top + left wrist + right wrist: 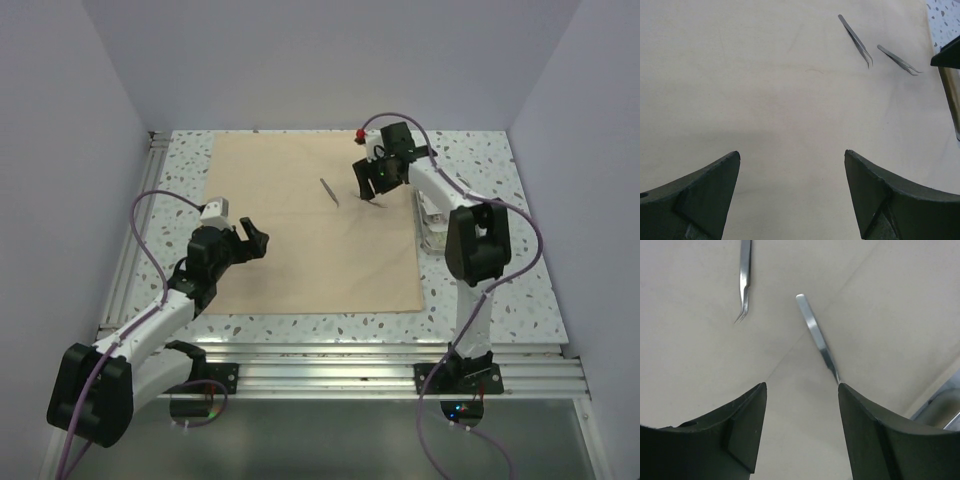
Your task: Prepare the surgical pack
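A large tan cloth point(300, 240) lies flat on the table. Two thin metal tweezers lie on its far right part: one point(330, 192) free, the other point(375, 200) by my right gripper point(366, 190). My right gripper is open and low over the cloth point(700, 365). The second tweezers point(817, 340) run under its right fingertip point(860, 405), and the first point(744, 280) lies ahead on the left. My left gripper point(256, 246) is open and empty over the cloth's left part point(765, 100). A small steel tray point(432, 225) sits right of the cloth, partly hidden by the right arm.
White walls close the table on three sides. A small red fitting point(360, 133) sits on my right gripper. The tray's rim point(952, 100) shows at the right of the left wrist view, and its corner point(940, 405) in the right wrist view. Aluminium rails run along the near edge.
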Controlling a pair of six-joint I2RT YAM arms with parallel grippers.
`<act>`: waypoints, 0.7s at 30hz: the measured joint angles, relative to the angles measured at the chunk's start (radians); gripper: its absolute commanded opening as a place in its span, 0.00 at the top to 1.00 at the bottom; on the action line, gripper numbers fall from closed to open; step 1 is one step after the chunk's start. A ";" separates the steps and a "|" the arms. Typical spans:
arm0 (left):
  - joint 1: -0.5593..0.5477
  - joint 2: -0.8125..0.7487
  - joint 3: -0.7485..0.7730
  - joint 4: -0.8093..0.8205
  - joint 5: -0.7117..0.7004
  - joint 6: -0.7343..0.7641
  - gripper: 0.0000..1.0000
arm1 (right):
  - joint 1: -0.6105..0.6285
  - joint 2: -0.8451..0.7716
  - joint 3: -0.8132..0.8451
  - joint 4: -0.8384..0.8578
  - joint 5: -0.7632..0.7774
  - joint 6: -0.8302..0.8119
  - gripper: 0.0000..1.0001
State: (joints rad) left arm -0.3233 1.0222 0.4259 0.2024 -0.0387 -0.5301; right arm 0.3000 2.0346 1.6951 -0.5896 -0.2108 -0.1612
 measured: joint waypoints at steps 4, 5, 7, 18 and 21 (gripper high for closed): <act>0.000 0.001 0.000 0.001 0.002 0.000 0.11 | 0.019 0.140 0.181 -0.069 0.077 -0.059 0.42; 0.000 0.002 0.000 0.001 0.002 0.000 0.11 | 0.022 0.167 0.211 -0.080 0.098 -0.074 0.44; 0.000 0.008 0.000 0.006 0.002 0.000 0.11 | 0.029 0.211 0.254 -0.109 0.141 -0.104 0.49; -0.001 0.013 0.000 0.013 0.002 0.000 0.11 | 0.033 0.271 0.277 -0.150 0.231 -0.157 0.55; -0.001 0.014 0.000 0.013 0.002 0.000 0.11 | 0.035 0.287 0.285 -0.153 0.247 -0.158 0.57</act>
State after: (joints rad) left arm -0.3241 1.0359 0.4259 0.2150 -0.0372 -0.5297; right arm 0.3351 2.3215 1.9800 -0.7422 0.0360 -0.3195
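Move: The right hand hovers open, with the nearer tweezers lying about 5 cm ahead of it, neither left nor right, and some 9 cm below. The far tweezers lie about 8 cm ahead and 11 cm to the left, at the same depth. The steel tray's middle stands roughly 22 cm to the right and level with the hand. From the left hand, the near tweezers are about 19 cm ahead, 30 cm to the right and 11 cm below. Forward and down, then mostly straight down with a slight drift right, the right hand sinks about 6 cm and reaches some 4 cm towards the bent-tip half of the near tweezers. The wrist rolls close to 20 degrees, right side up, so that the fingers point more steeply down, and they narrow from well open to a little under half open without shutting on anything. ##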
